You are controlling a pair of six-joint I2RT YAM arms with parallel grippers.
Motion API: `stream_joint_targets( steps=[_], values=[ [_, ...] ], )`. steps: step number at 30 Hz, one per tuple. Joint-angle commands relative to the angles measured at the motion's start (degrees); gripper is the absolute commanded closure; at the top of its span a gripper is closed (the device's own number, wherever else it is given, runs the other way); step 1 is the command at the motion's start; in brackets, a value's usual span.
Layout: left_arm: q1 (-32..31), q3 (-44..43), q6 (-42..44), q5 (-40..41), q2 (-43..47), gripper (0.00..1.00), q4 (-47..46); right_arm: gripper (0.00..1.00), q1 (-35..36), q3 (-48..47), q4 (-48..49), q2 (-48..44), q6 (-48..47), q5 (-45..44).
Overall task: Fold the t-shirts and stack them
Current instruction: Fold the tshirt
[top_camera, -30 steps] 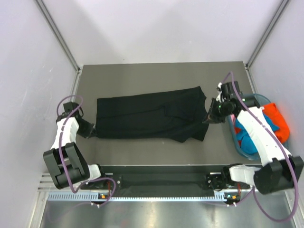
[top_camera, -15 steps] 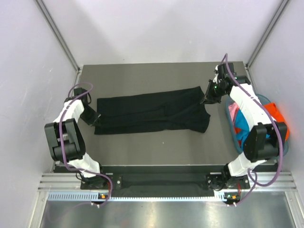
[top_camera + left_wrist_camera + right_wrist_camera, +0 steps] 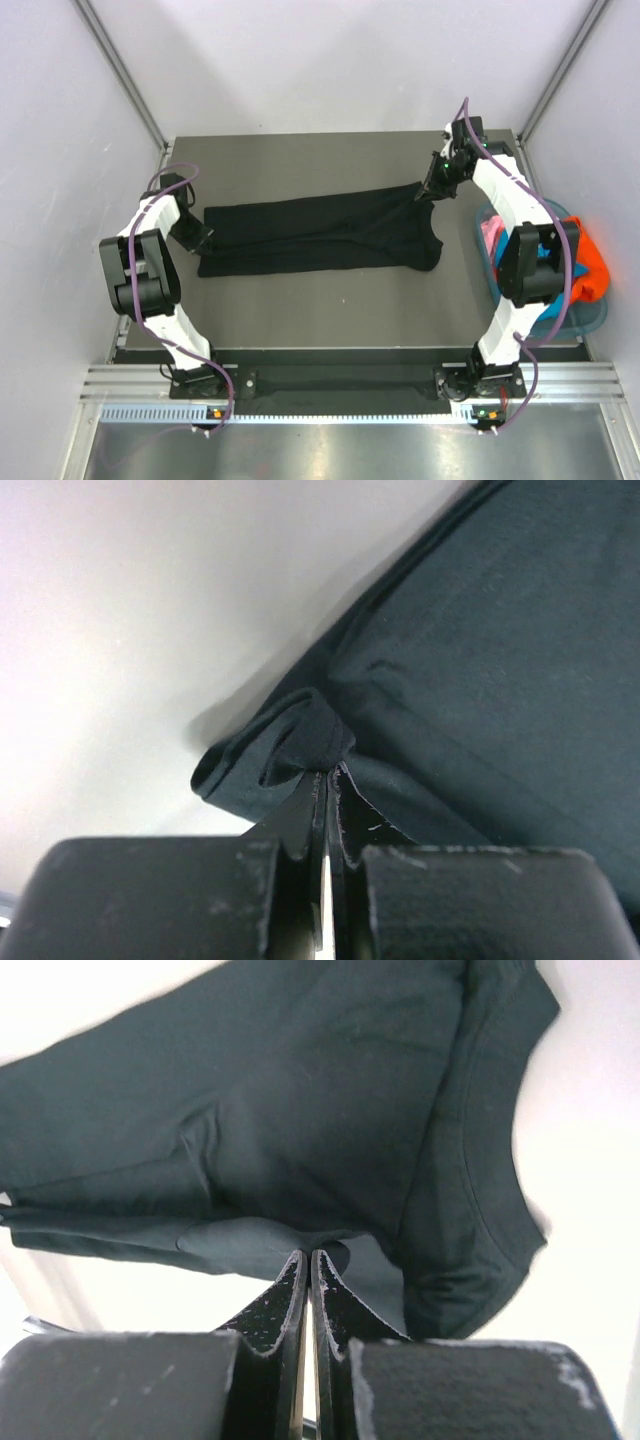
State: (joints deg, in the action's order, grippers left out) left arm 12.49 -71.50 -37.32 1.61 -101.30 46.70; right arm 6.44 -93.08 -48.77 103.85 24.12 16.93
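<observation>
A black t-shirt (image 3: 320,232) lies stretched lengthwise across the middle of the dark table (image 3: 330,310). At its left end my left gripper (image 3: 205,238) is shut on a bunched corner of the black t-shirt (image 3: 300,745). At the shirt's far right corner my right gripper (image 3: 425,192) is shut on the edge of the black t-shirt (image 3: 300,1140), which hangs away from the fingertips. More t-shirts, pink (image 3: 492,232), teal-blue (image 3: 545,262) and orange (image 3: 588,262), are heaped in the basket (image 3: 590,318) at the right.
The translucent blue-green basket stands at the table's right edge beside the right arm. Grey walls close in the table on both sides and behind. Bare table surface shows in front of and behind the shirt.
Both grippers have moved away from me, carrying the shirt's two ends toward the back of the table. The right end is still held up and the cloth is drawn tauter.
</observation>
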Motion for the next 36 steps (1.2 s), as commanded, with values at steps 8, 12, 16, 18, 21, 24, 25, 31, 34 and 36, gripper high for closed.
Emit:
stream_joint_targets(
  steps=[8,12,16,18,21,24,25,31,34,36],
  values=[
    [-0.01,-6.63,-0.12,2.43,-4.26,1.00,1.38,1.00,-1.16,-7.82,3.86,6.44,-0.56,2.32],
    [0.08,-8.30,-0.12,2.44,-6.28,0.99,1.73,1.00,-1.34,-8.96,5.26,8.20,0.22,3.29],
    [-0.10,-9.44,-0.21,1.82,-7.33,0.94,1.47,1.00,-1.78,-9.31,6.85,10.40,1.28,5.12],
    [-0.01,-9.79,-0.12,2.00,-8.04,0.88,1.64,1.00,-1.95,-9.66,7.64,11.37,2.07,6.36],
    [-0.01,-10.49,0.05,2.26,-7.87,0.73,1.99,1.00,-2.22,-9.93,9.13,12.69,3.65,6.80],
    [-0.19,-11.90,0.93,3.66,-6.46,0.61,2.34,0.99,-3.18,-9.49,11.24,13.39,6.46,7.24],
    [-0.19,-12.51,1.19,4.54,-6.11,0.55,2.69,0.98,-3.36,-9.32,13.33,14.18,7.42,7.42],
    [-2.82,-11.12,3.31,8.41,1.18,0.41,4.11,0.96,-4.06,-12.47,23.96,21.90,19.46,13.47],
    [-5.98,-6.12,4.18,6.93,7.24,0.40,2.27,0.88,-4.06,-11.96,30.03,23.67,27.27,15.75],
    [-7.82,-2.43,4.63,4.56,11.28,0.39,0.59,0.70,-4.15,-11.43,35.84,25.16,33.69,18.22]
  ],
)
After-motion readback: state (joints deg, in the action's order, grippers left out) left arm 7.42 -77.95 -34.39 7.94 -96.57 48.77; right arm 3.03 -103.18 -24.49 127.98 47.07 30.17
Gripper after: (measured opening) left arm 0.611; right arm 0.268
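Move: Both hands still pinch the t-shirt's lifted hem. The shirt's far-left corner lies about 10 cm ahead of the left hand and 1 cm to its left; the near-left corner is some 6 cm back and 3 cm left, both roughly 3 cm below. From the right hand, the far-right corner is about 9 cm ahead and 1 cm right, and the near-right corner 12 cm back and 5 cm right, both some 12 cm lower. Forward and down goes the right hand, slowly then faster, carrying its end of the hem about 13 cm out and 6 cm lower to the shirt's far edge, tipping its left side up and turning clockwise as its fingers start to open. The left hand eases its end some 3 cm forward and slightly down, opens and lets go, then lifts clear by about 6 cm, drawing back a little. ##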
